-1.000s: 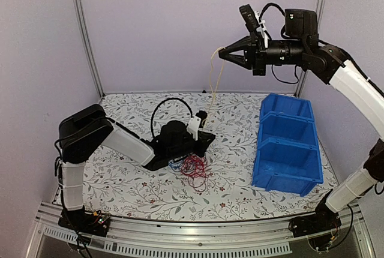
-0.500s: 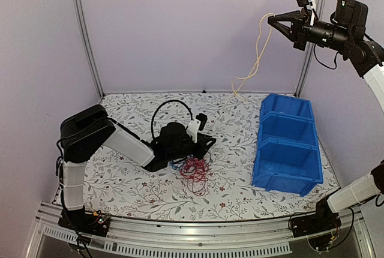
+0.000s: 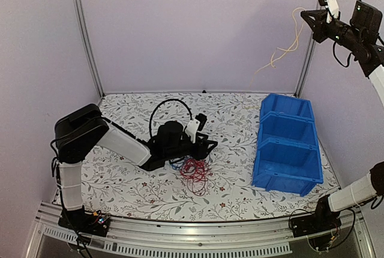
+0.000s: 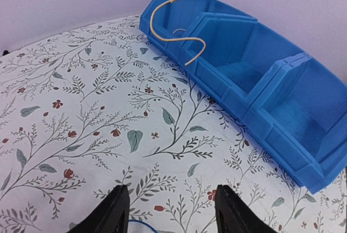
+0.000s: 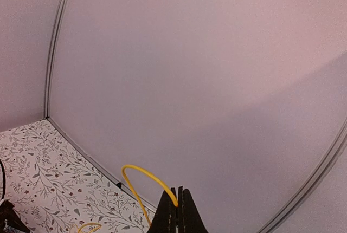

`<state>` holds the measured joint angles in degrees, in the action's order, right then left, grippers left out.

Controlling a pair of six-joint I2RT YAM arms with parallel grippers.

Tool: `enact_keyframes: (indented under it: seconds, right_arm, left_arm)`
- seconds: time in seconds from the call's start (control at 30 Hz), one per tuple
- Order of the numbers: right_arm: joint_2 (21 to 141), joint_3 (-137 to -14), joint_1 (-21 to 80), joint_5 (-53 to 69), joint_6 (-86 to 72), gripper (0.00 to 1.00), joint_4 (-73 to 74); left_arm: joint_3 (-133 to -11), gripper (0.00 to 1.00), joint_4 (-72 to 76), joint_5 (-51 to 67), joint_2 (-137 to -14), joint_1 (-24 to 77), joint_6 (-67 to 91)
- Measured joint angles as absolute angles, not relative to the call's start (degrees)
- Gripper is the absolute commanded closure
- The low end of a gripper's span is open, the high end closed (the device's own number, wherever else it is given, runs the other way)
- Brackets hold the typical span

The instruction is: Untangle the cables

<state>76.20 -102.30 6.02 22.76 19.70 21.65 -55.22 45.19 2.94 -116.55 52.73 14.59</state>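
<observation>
The cables (image 3: 193, 171) lie as a loose, mostly red clump on the floral table, with a blue strand (image 4: 138, 225) at its edge. My left gripper (image 3: 206, 147) hovers low, just behind the clump. It is open and nothing sits between its fingers (image 4: 115, 214). High at the back right, my right gripper (image 3: 309, 17) is shut partway along a thin yellow cable (image 3: 287, 47). That cable hangs free in the air, clear of the clump, and shows as a curl (image 4: 172, 13) before the bins and an arc (image 5: 142, 176) at the shut jaws.
A row of three blue bins (image 3: 287, 144) stands at the right of the table. Metal frame posts (image 3: 84, 36) rise at the back corners against the plain walls. The left arm's own black cable loop (image 3: 171, 107) arches above its wrist.
The right arm has swung up and to the right, pulling the yellow cable out of the clump and off the table. The left gripper has opened.
</observation>
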Motion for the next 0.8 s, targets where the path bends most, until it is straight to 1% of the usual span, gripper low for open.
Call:
enact_keyframes:
  seconds: [0.3, 0.43, 0.6, 0.8]
  right_arm:
    - [80.1, -102.3, -2.3, 19.2, 19.9, 1.0, 15.5]
    - [82.3, -100.1, -6.0, 18.5, 20.0, 1.0, 13.3]
    - [84.1, -92.9, -9.5, 18.4, 20.5, 1.0, 10.0]
    - [87.6, -82.9, -10.2, 18.8, 21.9, 1.0, 9.9]
  left_arm:
    - [-52.6, 0.47, 46.0, 4.3, -115.7, 52.9, 14.6]
    - [-51.5, 0.47, 46.0, 4.6, -115.5, 52.9, 14.8]
    - [-51.2, 0.47, 46.2, 4.9, -114.0, 52.9, 14.8]
    - [-51.0, 0.48, 46.5, 5.2, -113.0, 52.9, 14.8]
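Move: Up high at the back, the right hand already holds the yellow cable. The blue box's far compartment, its target, lies some 15 cm ahead, 8 cm to its right and about 50 cm below. The middle compartment is roughly 4 cm ahead and 5 cm right, the front compartment 8 cm back and 2 cm right, equally low. From the left hand, the far compartment is about 20 cm ahead, 34 cm right and 4 cm lower. Carrying the pinched yellow cable over towards the blue box's far compartment, the right hand first sweeps right and forward at nearly constant height, then sinks faster and faster: about 19 cm down, 14 cm right and 12 cm forward in all. The wrist turns some 20 degrees clockwise and tips nearly as far nose-down; the fingers keep their hold. The left hand, half open, eases back a couple of centimetres. ##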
